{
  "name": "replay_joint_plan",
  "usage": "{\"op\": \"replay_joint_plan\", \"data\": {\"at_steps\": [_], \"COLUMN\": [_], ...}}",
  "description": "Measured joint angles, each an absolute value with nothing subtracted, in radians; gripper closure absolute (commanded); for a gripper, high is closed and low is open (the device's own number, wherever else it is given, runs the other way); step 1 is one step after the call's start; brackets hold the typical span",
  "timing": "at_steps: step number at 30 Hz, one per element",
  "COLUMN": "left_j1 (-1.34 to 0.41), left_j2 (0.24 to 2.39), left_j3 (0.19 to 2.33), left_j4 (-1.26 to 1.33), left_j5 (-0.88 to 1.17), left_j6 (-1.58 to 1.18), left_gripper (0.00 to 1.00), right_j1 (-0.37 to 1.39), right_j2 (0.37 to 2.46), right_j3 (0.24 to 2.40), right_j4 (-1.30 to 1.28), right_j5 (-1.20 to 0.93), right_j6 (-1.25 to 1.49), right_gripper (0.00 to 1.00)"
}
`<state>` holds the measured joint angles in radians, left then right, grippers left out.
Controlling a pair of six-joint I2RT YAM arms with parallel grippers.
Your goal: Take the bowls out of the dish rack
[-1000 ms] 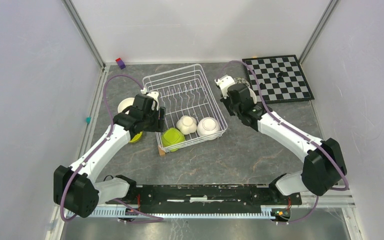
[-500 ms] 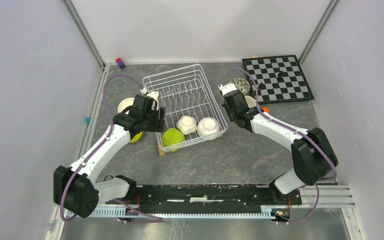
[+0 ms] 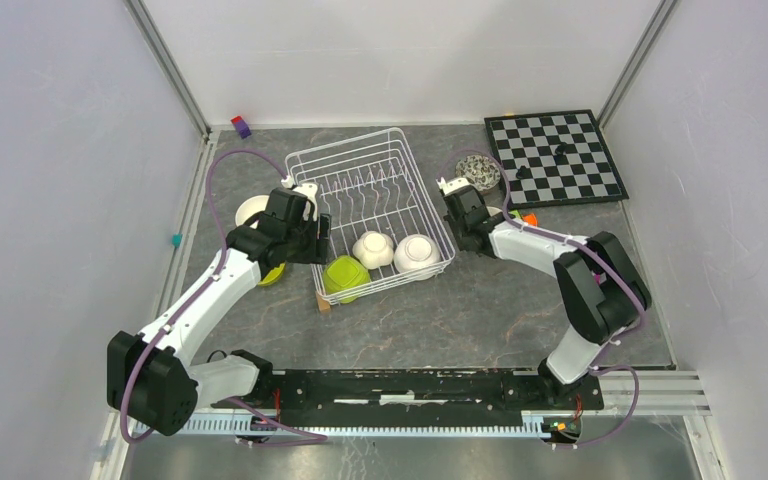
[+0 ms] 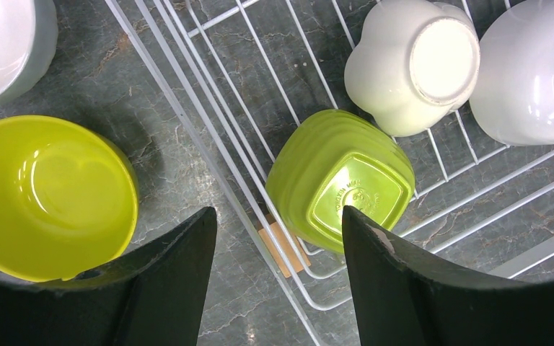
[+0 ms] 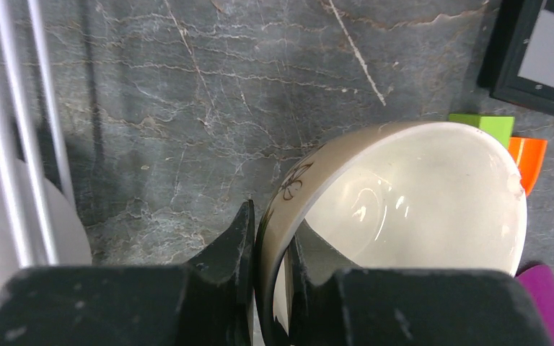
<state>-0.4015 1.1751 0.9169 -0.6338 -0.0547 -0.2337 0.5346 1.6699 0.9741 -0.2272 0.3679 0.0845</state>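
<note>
The white wire dish rack (image 3: 370, 185) (image 4: 209, 137) holds three bowls along its near end. They are an upside-down lime green one (image 3: 345, 277) (image 4: 340, 176) and two white ones (image 3: 373, 249) (image 3: 417, 253) (image 4: 411, 65) (image 4: 530, 68). My left gripper (image 3: 310, 250) (image 4: 278, 216) hangs open above the rack's left wall, with nothing between its fingers. Right of the rack, my right gripper (image 3: 472, 228) (image 5: 270, 216) is shut on the rim of a cream bowl with a floral pattern (image 5: 411, 202), just above the table. My arm hides that bowl in the top view.
Left of the rack stand a lime green bowl (image 3: 273, 273) (image 4: 47, 194) and a white bowl (image 3: 251, 209) (image 4: 3, 43). A speckled bowl (image 3: 480, 170) sits by the chessboard (image 3: 557, 155). Small green (image 5: 487, 124), orange (image 3: 530, 218) (image 5: 530, 155) and purple blocks lie beside the held bowl. A wooden block (image 4: 281, 245) props the rack's corner.
My right arm has drawn back toward the near side and lower with the floral bowl, uncovering the speckled bowl. The left arm has not moved.
</note>
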Motion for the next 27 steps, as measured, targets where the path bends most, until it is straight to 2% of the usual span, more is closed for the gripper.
{"op": "replay_joint_plan", "data": {"at_steps": [9, 13, 16, 18, 19, 27], "left_j1": [-0.402, -0.402, -0.402, -0.402, -0.402, -0.402], "left_j2": [1.175, 1.175, 1.175, 1.175, 1.175, 1.175], "left_j3": [0.917, 0.917, 0.917, 0.917, 0.917, 0.917], "left_j4": [-0.634, -0.634, -0.634, -0.634, -0.634, -0.634], "left_j5": [-0.054, -0.054, -0.054, -0.054, -0.054, -0.054], "left_j6": [-0.234, -0.234, -0.234, -0.234, -0.234, -0.234], "left_gripper": [0.29, 0.29, 0.29, 0.29, 0.29, 0.29], "right_j1": [0.521, 0.521, 0.521, 0.521, 0.521, 0.521], "right_j2": [1.747, 1.748, 1.748, 1.748, 1.748, 1.658], "right_j3": [1.000, 1.000, 1.002, 1.007, 1.008, 1.008], "right_j4": [-0.234, -0.235, -0.234, -0.234, -0.233, -0.220], "right_j5": [0.368, 0.378, 0.395, 0.406, 0.411, 0.435], "right_j6": [0.097, 0.097, 0.096, 0.096, 0.095, 0.084], "right_gripper": [0.90, 0.73, 0.64, 0.62, 0.57, 0.56]}}
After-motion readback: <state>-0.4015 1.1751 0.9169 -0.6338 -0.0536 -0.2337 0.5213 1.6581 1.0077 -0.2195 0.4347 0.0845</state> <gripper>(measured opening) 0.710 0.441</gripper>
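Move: The right hand holds the beige bowl by its left rim, and the bare table spot it is lowering it to lies about 6 cm right, 1 ahead and 5 below. From this hand, the green block is about 9 cm right and 4 ahead, the patterned bowl 13 ahead and 2 right, and the white bowl in the rack 11 left and 3 back. For the idle left hand, the spot is some 36 cm right, 9 ahead and 13 lower. The right hand finishes setting the beige bowl down, sinking about 2 cm with the rim still pinched and then holding that height while it drifts slightly right. Next its fingers open to a little under half, one inside the bowl and one outside its wall, and the hand eases forward and rises about 4 cm from its lowest point, the fingers tipping up a few degrees. ##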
